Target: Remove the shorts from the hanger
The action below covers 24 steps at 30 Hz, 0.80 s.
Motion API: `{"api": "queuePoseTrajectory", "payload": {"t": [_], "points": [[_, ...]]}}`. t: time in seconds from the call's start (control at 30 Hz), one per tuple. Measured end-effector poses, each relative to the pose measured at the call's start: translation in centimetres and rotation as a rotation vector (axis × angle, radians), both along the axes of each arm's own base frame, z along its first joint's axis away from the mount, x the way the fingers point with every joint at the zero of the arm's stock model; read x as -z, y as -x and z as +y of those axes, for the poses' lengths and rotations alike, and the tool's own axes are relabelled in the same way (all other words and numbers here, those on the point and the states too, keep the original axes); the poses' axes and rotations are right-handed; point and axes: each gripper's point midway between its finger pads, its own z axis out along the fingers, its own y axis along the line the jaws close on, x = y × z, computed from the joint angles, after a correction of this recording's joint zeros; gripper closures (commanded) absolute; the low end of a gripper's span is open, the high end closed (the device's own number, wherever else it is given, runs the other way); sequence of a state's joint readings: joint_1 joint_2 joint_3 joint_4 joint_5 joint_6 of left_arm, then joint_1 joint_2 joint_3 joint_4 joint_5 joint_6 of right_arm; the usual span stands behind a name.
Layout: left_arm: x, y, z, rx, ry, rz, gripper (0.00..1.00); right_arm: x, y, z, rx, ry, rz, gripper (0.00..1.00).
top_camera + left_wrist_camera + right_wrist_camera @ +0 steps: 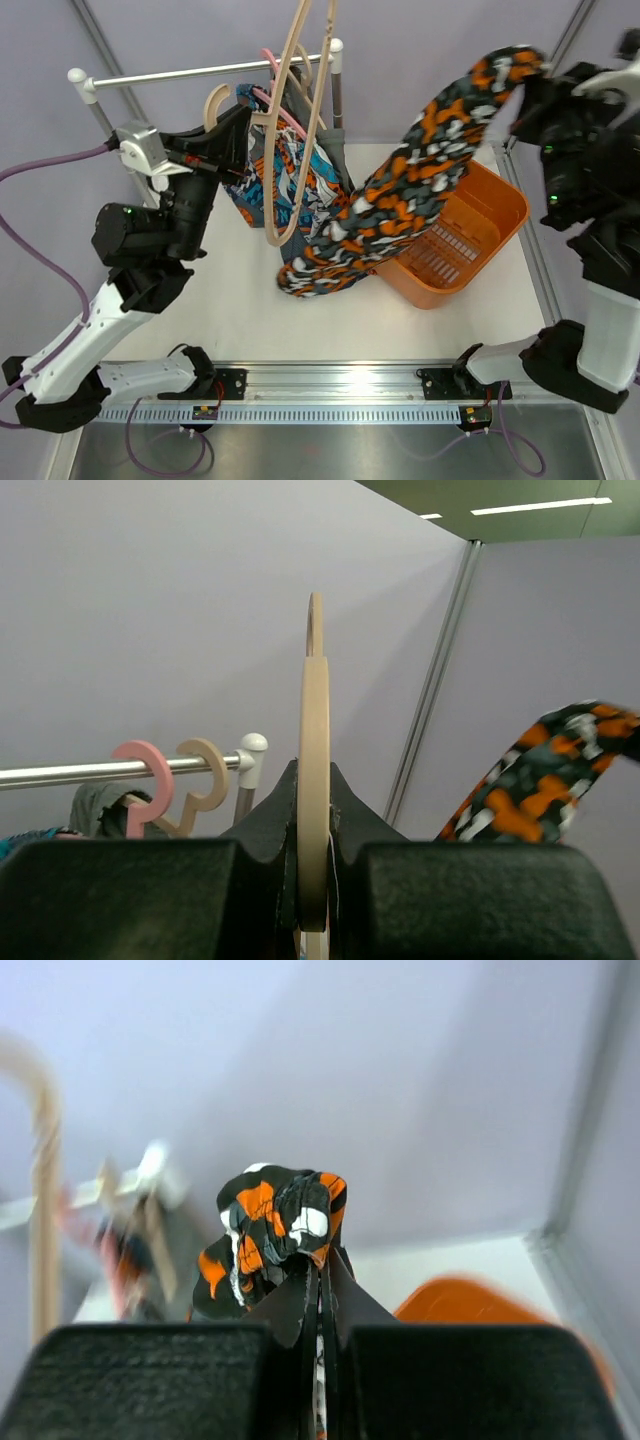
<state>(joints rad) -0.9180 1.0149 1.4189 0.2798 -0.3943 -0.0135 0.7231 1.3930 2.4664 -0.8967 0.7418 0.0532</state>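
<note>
My left gripper (247,130) is shut on a bare beige wooden hanger (300,120), held up off the rail; in the left wrist view the hanger (314,730) stands edge-on between the jaws (314,780). My right gripper (528,85), high at the right, is shut on the camouflage shorts (420,170), bunched above the jaws (322,1265) in the right wrist view (270,1225). That cloth stretches down-left to the hanger's lower end; whether it touches it I cannot tell. Blue-orange-white patterned shorts (268,190) and dark grey shorts (303,100) hang at the rail.
A metal rail (200,72) crosses the back, carrying a pink hanger (272,62) and a beige hook (215,100). An orange basket (470,225) stands at the right under the stretched cloth. Grey walls close in behind and at both sides.
</note>
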Motion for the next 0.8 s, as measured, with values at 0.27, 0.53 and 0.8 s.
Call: {"api": "queuePoseTrajectory", "payload": {"t": [0.27, 0.53, 0.8], "points": [[2.1, 1.8, 3.2, -0.027, 0.009, 0.012, 1.00, -1.7, 3.2, -12.3, 0.509, -0.031, -0.109, 1.00], [5.6, 1.3, 2.6, -0.029, -0.063, 0.070, 1.00, 12.0, -9.3, -8.7, 0.393, 0.076, 0.237, 1.00], [9.4, 0.8, 2.7, -0.047, -0.120, 0.151, 1.00, 43.1, -15.1, 1.3, -0.016, 0.068, 0.974, 0.49]]}}
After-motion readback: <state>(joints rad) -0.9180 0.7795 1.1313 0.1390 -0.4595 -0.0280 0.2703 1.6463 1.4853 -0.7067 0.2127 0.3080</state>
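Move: The orange basket I am taking the shorts to has its middle about 10 cm ahead of my right hand, a couple of centimetres to its right and some 55 cm below. The hanging blue shorts are about 26 cm left of that hand, 15 cm ahead and 40 cm lower; the bare wooden hanger is some 27 cm left, level with it. From my left hand, the basket lies roughly 35 cm to the right, 13 cm ahead and 54 cm down. Still pinching the camouflage shorts by one end, I whip my right hand rightwards about 12 cm, slightly up and back, then sweep it forward and back left and plunge over 40 cm down over the basket, tipping the fingers down some 55 degrees and opening them at the last. My left hand keeps the bare hanger, easing left and then sinking. ##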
